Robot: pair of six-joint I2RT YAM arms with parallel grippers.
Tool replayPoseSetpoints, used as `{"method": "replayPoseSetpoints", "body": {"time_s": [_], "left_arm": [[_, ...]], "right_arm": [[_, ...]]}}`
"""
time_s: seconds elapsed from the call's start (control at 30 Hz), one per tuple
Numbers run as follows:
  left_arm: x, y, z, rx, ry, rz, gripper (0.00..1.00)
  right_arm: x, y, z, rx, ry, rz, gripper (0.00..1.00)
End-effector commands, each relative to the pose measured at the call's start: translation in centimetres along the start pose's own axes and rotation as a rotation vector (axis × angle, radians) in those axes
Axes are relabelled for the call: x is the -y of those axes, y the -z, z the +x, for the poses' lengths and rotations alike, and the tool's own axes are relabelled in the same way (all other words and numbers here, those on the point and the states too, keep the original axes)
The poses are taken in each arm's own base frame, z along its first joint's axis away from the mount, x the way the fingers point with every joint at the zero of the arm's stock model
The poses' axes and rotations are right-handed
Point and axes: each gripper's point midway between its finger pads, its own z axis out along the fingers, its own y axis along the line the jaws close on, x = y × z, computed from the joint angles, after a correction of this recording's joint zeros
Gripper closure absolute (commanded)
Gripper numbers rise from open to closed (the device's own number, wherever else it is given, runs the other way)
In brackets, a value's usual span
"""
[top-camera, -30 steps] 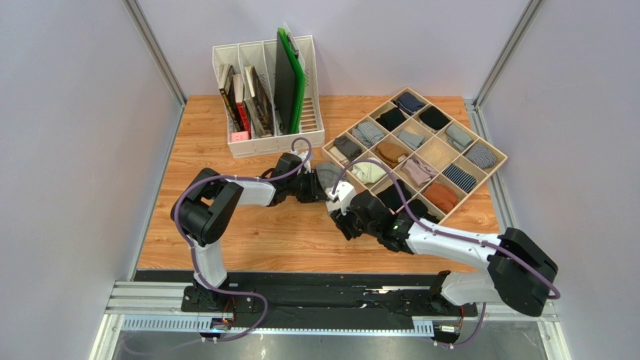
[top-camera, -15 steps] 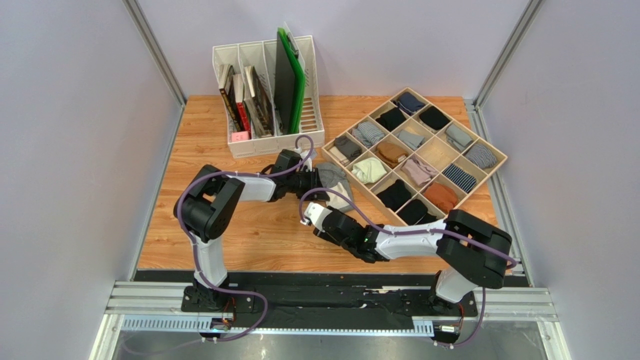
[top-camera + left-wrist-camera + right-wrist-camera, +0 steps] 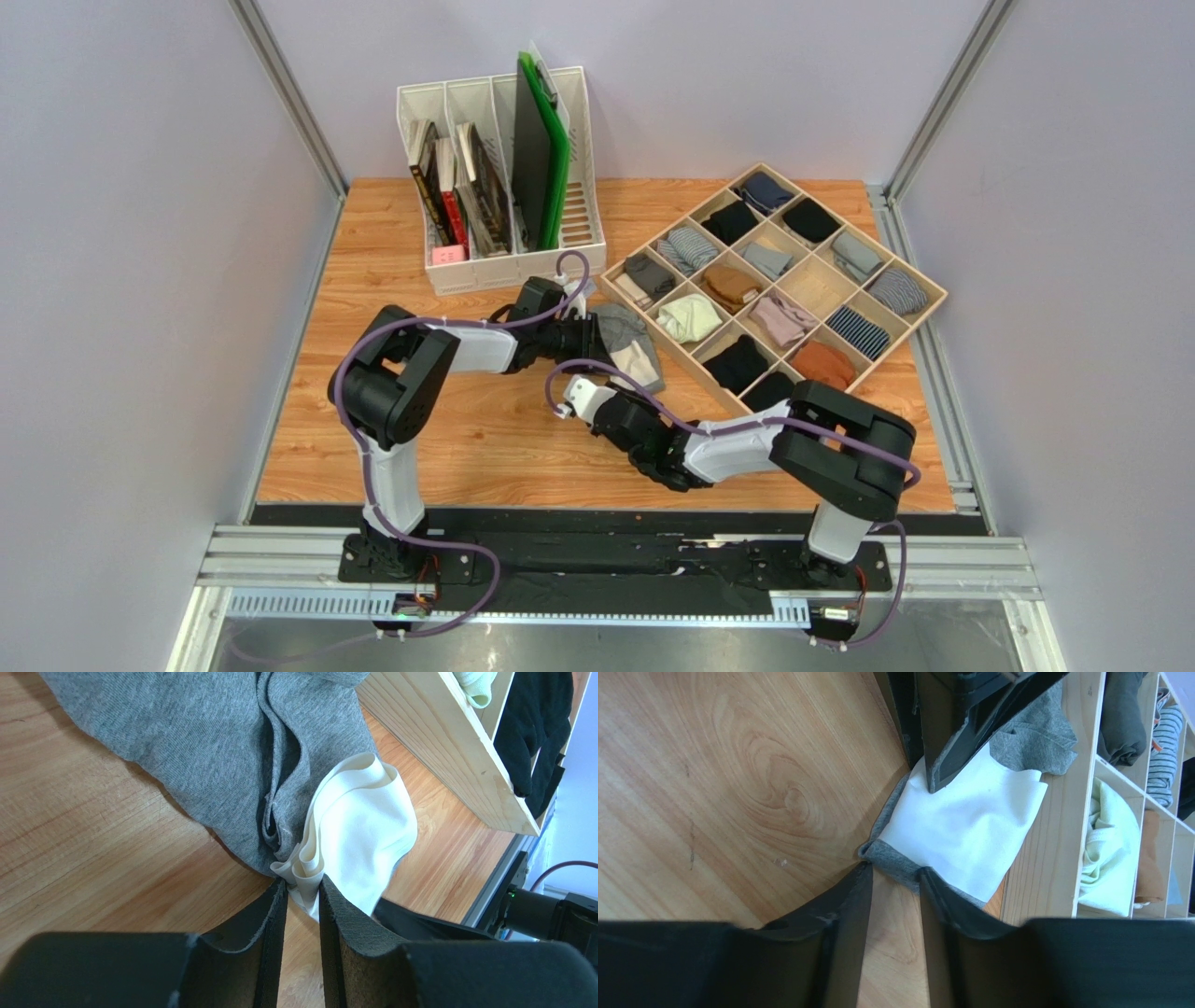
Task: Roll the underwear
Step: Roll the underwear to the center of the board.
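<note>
The underwear (image 3: 627,343) lies crumpled on the wood beside the compartment tray, heather-grey cloth (image 3: 210,742) with a white waistband (image 3: 358,812). My left gripper (image 3: 586,340) reaches it from the left and is shut on a bunched fold of the waistband (image 3: 303,885). My right gripper (image 3: 586,389) comes up from the near side. Its jaws (image 3: 898,875) stand apart with the grey folded edge (image 3: 899,862) across the fingertips, just below the waistband (image 3: 962,822). The left gripper's dark fingers (image 3: 969,714) show at the top of the right wrist view.
A wooden compartment tray (image 3: 887,354) with several rolled bundles sits just right of the underwear, its wall (image 3: 1050,833) close to my right fingers. A white file holder (image 3: 519,266) with books and a green board (image 3: 544,140) stands behind.
My right arm has swung left and its gripper has come to the near edge of the underwear. The left gripper has kept its hold, shifting only slightly.
</note>
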Motion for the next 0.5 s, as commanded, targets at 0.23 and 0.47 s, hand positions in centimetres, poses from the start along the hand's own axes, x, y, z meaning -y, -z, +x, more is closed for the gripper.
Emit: {"method": "replayPoseSetpoints", "body": {"time_s": [0.23, 0.47], "left_arm": [[-3.4, -0.5, 3.2, -0.107, 0.019, -0.112, 0.69], [-3.8, -0.2, 4.0, -0.12, 0.018, -0.127, 0.67]], "right_arm": [[0.8, -0.9, -1.7, 0.035, 0.007, 0.013, 0.96], [0.9, 0.8, -3.3, 0.051, -0.027, -0.063, 1.0]]}}
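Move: The rolled underwear's grey near hem lies between the right hand's open fingers, about 1 cm ahead, 1 cm right and 1 cm below; the underwear's middle is some 7 cm ahead, straight in front. A light green cloth sits roughly 12 cm ahead and 8 cm right of the right hand, a black cloth 5 cm ahead and 15 cm right, both slightly above. From the left hand, already pinching the white fold, the hem lies some 4 cm back, 5 cm right and 1 cm below. The right fingers shut fully and pinch the grey near hem by its left corner, after the hand has eased about 1 cm forward and dipped slightly; once they are nearly shut, the hand starts to come up and a touch to the left, under half a centimetre each. The left hand stays in place and keeps its hold on the white fold. ##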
